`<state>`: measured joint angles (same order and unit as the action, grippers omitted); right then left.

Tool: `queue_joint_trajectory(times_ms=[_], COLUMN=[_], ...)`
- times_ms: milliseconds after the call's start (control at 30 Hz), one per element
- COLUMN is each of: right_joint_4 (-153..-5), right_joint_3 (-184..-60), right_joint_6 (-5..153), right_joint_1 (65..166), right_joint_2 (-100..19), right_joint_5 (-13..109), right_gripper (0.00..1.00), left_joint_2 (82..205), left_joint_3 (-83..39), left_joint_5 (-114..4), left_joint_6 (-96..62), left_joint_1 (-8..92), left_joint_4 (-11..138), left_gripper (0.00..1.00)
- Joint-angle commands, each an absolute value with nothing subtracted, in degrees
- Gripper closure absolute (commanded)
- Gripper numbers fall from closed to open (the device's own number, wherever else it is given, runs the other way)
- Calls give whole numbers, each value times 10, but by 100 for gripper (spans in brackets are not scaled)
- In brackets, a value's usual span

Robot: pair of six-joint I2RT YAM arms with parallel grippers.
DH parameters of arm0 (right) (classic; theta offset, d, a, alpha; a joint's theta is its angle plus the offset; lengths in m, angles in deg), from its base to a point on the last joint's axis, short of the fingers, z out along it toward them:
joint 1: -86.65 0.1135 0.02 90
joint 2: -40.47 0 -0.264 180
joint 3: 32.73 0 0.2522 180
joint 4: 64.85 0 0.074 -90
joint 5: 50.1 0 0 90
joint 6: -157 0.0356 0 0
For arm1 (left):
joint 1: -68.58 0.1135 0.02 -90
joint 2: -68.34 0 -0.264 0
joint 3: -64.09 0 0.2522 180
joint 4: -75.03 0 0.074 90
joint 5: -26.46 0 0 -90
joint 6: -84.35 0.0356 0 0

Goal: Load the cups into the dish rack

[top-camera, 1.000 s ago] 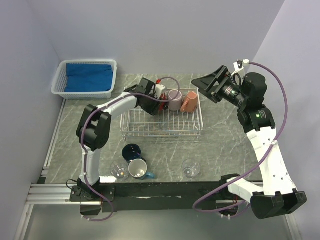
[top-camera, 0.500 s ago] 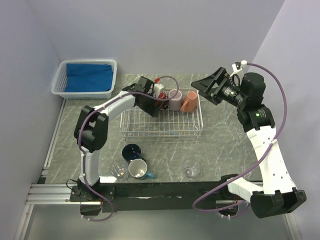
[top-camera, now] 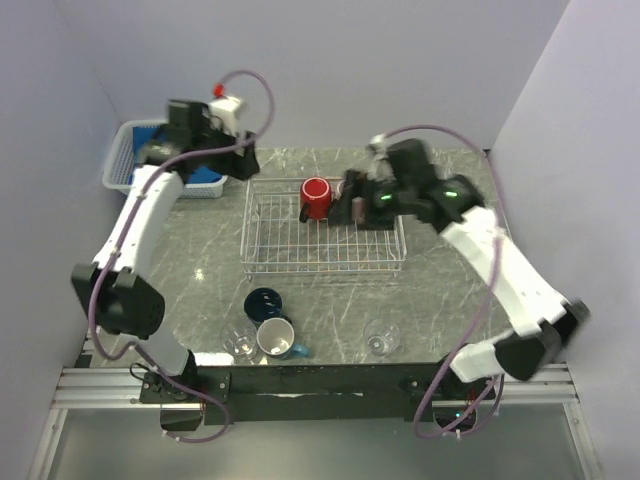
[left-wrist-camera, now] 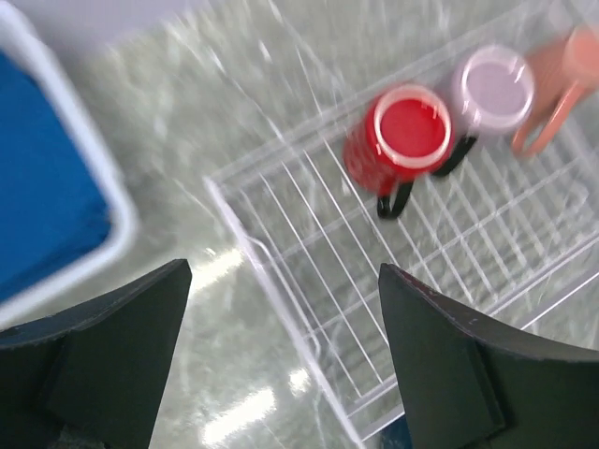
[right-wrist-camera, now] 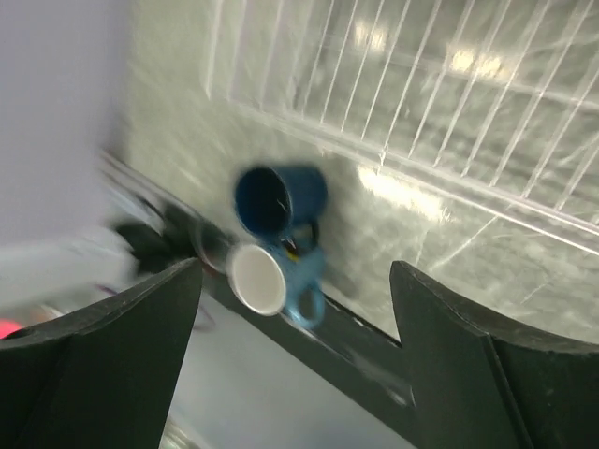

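The white wire dish rack (top-camera: 325, 262) stands at mid-table. A red mug (top-camera: 316, 197) stands upside down in its back row, free of both grippers. The left wrist view shows the red mug (left-wrist-camera: 402, 136), a mauve mug (left-wrist-camera: 491, 89) and a salmon mug (left-wrist-camera: 562, 79) side by side in the dish rack (left-wrist-camera: 309, 253). My left gripper (top-camera: 240, 158) hangs open and empty above the rack's back left corner. My right gripper (top-camera: 352, 205) is open and empty over the rack's back right, hiding the mauve and salmon mugs from above. A navy mug (top-camera: 264, 303), a light blue mug (top-camera: 277, 340) and two clear glass cups (top-camera: 238, 343) (top-camera: 380, 338) stand near the front edge.
A white plastic basket (top-camera: 118, 160) with blue cloth sits at the back left, partly under the left arm. The right wrist view looks past the rack's wires (right-wrist-camera: 421, 94) to the navy mug (right-wrist-camera: 276, 196) and the light blue mug (right-wrist-camera: 267, 276) by the table's front edge.
My left gripper opened, let go of the red mug in the rack and rose back-left toward the basket. The right arm swung left from the back right to above the rack.
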<state>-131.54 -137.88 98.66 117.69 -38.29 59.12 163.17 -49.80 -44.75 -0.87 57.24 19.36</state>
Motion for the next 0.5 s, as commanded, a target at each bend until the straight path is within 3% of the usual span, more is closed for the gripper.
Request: queue_joint_trajectory(times_ms=[0, 267, 467], right_joint_4=[-1499, -1481, -1474], right_joint_3=[-1490, -1535, -1581], right_joint_6=[896, 897, 891], right_joint_1=[1295, 1374, 1411], right_joint_2=[-500, -589, -652], right_joint_5=[440, 442, 441], right_gripper=[11, 13, 14], left_joint_2=[1572, 1454, 1433], left_joint_3=[-552, -450, -411], left_joint_5=[-343, -208, -201], left_joint_6=[-24, -25, -37], left_joint_1=[638, 745, 776], left_joint_4=[173, 206, 232], left_gripper=[12, 11, 10])
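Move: The dark blue mug is the likely aim: from the right gripper it lies about 18 cm to the left, 6 cm back and some 27 cm below. Down at the same level, the light blue mug sits about 14 cm back and 15 cm left of that gripper, and the left glass 15 cm back and 24 cm left. From the left gripper, the dark blue mug is roughly 24 cm back, 5 cm right and 24 cm down. Bring the open right gripper down about 10 cm and left about 8 cm, easing back a little, across the front of the rack towards the dark blue mug, while tipping the fingers some 25 degrees steeper downwards. Meanwhile lift the empty, open left gripper up and draw it left and back, clear of the rack, tilting its fingers upwards. ##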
